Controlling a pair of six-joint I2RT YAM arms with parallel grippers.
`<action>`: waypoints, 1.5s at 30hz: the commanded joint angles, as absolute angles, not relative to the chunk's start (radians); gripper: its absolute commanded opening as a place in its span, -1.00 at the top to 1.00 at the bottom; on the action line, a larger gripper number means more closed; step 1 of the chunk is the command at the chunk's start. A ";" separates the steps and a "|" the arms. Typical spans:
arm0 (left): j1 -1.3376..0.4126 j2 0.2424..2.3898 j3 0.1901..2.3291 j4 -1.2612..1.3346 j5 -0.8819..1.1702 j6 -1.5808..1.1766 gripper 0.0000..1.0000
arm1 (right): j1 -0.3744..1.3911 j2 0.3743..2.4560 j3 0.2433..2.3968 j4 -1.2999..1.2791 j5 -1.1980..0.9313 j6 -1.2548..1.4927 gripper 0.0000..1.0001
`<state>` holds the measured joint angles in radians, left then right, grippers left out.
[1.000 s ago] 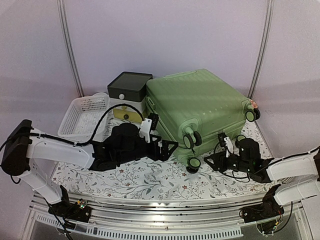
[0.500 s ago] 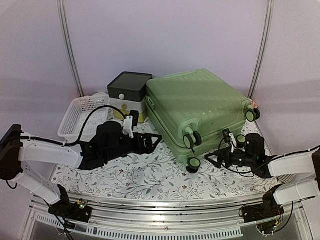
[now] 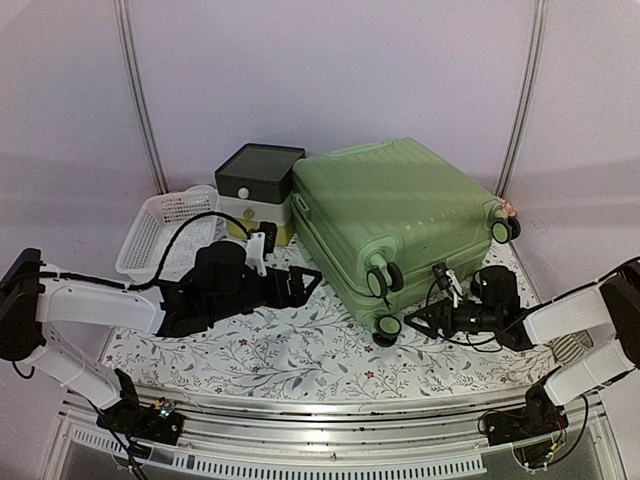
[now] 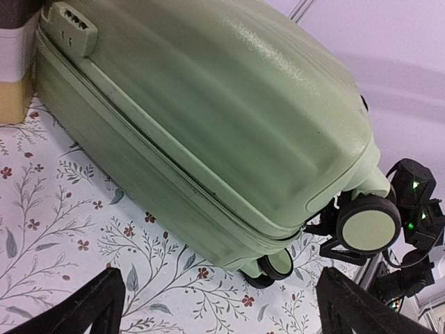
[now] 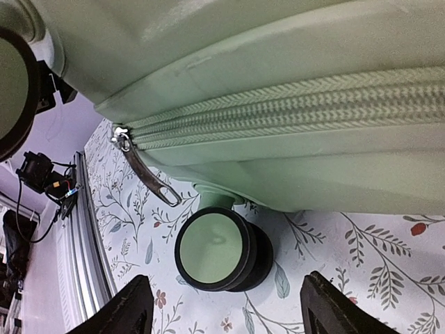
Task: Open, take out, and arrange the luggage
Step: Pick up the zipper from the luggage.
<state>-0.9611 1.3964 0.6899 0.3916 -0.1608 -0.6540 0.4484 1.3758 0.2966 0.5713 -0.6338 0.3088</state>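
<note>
The luggage (image 3: 400, 215), a light-green ribbed suitcase, lies flat at centre right with its zip closed. My left gripper (image 3: 305, 283) hovers open over the cloth, a short way left of the case's front edge. The left wrist view takes in the luggage (image 4: 208, 118) beyond the left gripper (image 4: 219, 309), with only cloth between the fingers. My right gripper (image 3: 415, 322) stands open at the near right corner, beside the lower caster wheel (image 3: 388, 325). Seen from the right wrist, the right gripper (image 5: 229, 313) faces that wheel (image 5: 215, 249), and the metal zip pull (image 5: 149, 177) hangs above it, untouched.
A dark-lidded white-and-yellow box (image 3: 257, 185) stands against the luggage's left end. A white mesh basket (image 3: 165, 232) sits at the far left. A floral cloth (image 3: 300, 350) covers the table. A combination lock (image 4: 73, 24) sits on the case's side.
My left gripper has drawn back leftward from the suitcase's front edge. My right gripper has opened wider.
</note>
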 commanded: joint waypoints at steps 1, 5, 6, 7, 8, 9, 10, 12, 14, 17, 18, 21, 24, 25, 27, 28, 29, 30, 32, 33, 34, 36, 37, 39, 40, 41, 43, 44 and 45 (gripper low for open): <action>-0.974 1.422 0.741 0.368 -0.155 -0.653 -0.97 | 0.445 1.419 0.316 0.672 -0.683 0.297 -0.40; -0.996 1.429 0.742 0.403 -0.143 -0.629 -0.97 | 0.455 1.444 0.312 0.756 -0.701 0.310 -0.28; -0.998 1.432 0.742 0.413 -0.135 -0.623 -0.97 | 0.465 1.447 0.304 0.786 -0.698 0.315 -0.27; -1.001 1.434 0.743 0.423 -0.126 -0.616 -0.97 | 0.477 1.450 0.299 0.819 -0.691 0.319 -0.26; -1.002 1.436 0.742 0.431 -0.116 -0.610 -0.97 | 0.491 1.453 0.291 0.858 -0.679 0.322 -0.26; -1.004 1.437 0.741 0.440 -0.108 -0.605 -0.97 | 0.503 1.461 0.286 0.891 -0.666 0.325 -0.25; -1.006 1.439 0.742 0.445 -0.104 -0.602 -0.96 | 0.514 1.471 0.282 0.927 -0.647 0.327 -0.25; -1.005 1.439 0.743 0.452 -0.099 -0.599 -0.97 | 0.524 1.499 0.280 0.990 -0.630 0.337 -0.22; -1.005 1.440 0.749 0.454 -0.096 -0.591 -0.97 | 0.525 1.539 0.294 1.031 -0.629 0.353 -0.19; -1.005 1.439 0.770 0.431 -0.090 -0.571 -0.96 | 0.527 1.590 0.321 1.055 -0.640 0.363 -0.18; -1.006 1.438 0.777 0.421 -0.093 -0.566 -0.96 | 0.527 1.606 0.328 1.061 -0.646 0.364 -0.18; -1.006 1.433 0.779 0.405 -0.106 -0.557 -0.97 | 0.529 1.646 0.340 1.102 -0.667 0.378 -0.15; -1.005 1.430 0.765 0.417 -0.113 -0.562 -0.97 | 0.545 1.681 0.355 1.122 -0.671 0.397 -0.10; -1.006 1.431 0.763 0.422 -0.113 -0.563 -0.96 | 0.551 1.689 0.358 1.130 -0.672 0.401 -0.10; -1.006 1.434 0.767 0.422 -0.111 -0.563 -0.96 | 0.561 1.707 0.366 1.149 -0.673 0.414 -0.08; -1.006 1.437 0.772 0.420 -0.110 -0.561 -0.97 | 0.567 1.716 0.373 1.154 -0.675 0.422 -0.08; -1.006 1.437 0.779 0.414 -0.110 -0.559 -0.97 | 0.571 1.723 0.377 1.159 -0.676 0.426 -0.06; -1.006 1.437 0.785 0.405 -0.111 -0.554 -0.97 | 0.573 1.730 0.380 1.168 -0.677 0.433 -0.04; -1.006 1.431 0.794 0.390 -0.120 -0.545 -0.97 | 0.575 1.735 0.380 1.193 -0.683 0.444 0.02; -1.007 1.428 0.793 0.389 -0.125 -0.540 -0.97 | 0.577 1.736 0.381 1.201 -0.684 0.447 0.05; -1.006 1.426 0.788 0.390 -0.132 -0.539 -0.97 | 0.577 1.737 0.382 1.205 -0.684 0.449 0.09; -1.007 1.422 0.778 0.393 -0.136 -0.538 -0.97 | 0.577 1.737 0.385 1.205 -0.684 0.449 0.21; -1.008 1.423 0.772 0.394 -0.134 -0.543 -0.96 | 0.576 1.738 0.387 1.206 -0.685 0.451 0.28; -1.009 1.422 0.760 0.397 -0.127 -0.554 -0.97 | 0.576 1.738 0.387 1.207 -0.690 0.454 0.38; -1.008 1.419 0.755 0.400 -0.127 -0.558 -0.97 | 0.576 1.741 0.387 1.209 -0.692 0.457 0.42; -1.011 1.416 0.749 0.403 -0.129 -0.560 -0.96 | 0.576 1.741 0.386 1.209 -0.693 0.458 0.44; -1.012 1.407 0.740 0.403 -0.136 -0.562 -0.97 | 0.576 1.741 0.388 1.206 -0.691 0.460 0.54; -1.012 1.403 0.737 0.404 -0.139 -0.563 -0.97 | 0.577 1.740 0.388 1.204 -0.690 0.460 0.59; -1.012 1.398 0.734 0.403 -0.142 -0.561 -0.96 | 0.576 1.739 0.388 1.201 -0.689 0.461 0.64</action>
<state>-0.9989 1.4239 0.7567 0.4042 -0.1230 -0.5591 0.5716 1.7260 0.3676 1.1553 -0.6846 0.4553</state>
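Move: The zipper pull hangs at the luggage corner about 7 cm to the right hand's left, 1 cm ahead and 3 cm above it. From that hand the lower wheel stands roughly 8 cm left, level fore and aft and some 4 cm below; the upper wheel is about 7 cm left, 1 cm back and 9 cm up. From the left hand, the pull lies some 15 cm right, 2 cm back and 8 cm below. Carry the right gripper about 6 cm left and a little up, in between the two wheels to the hanging zipper pull, lifting the fingertips some 15 degrees. Narrow the fingers steadily from three-quarters open to about a fifth, bringing their tips around the pull's free end. Shift the left gripper some 3 cm right and slightly up, its fingers still wide open. ##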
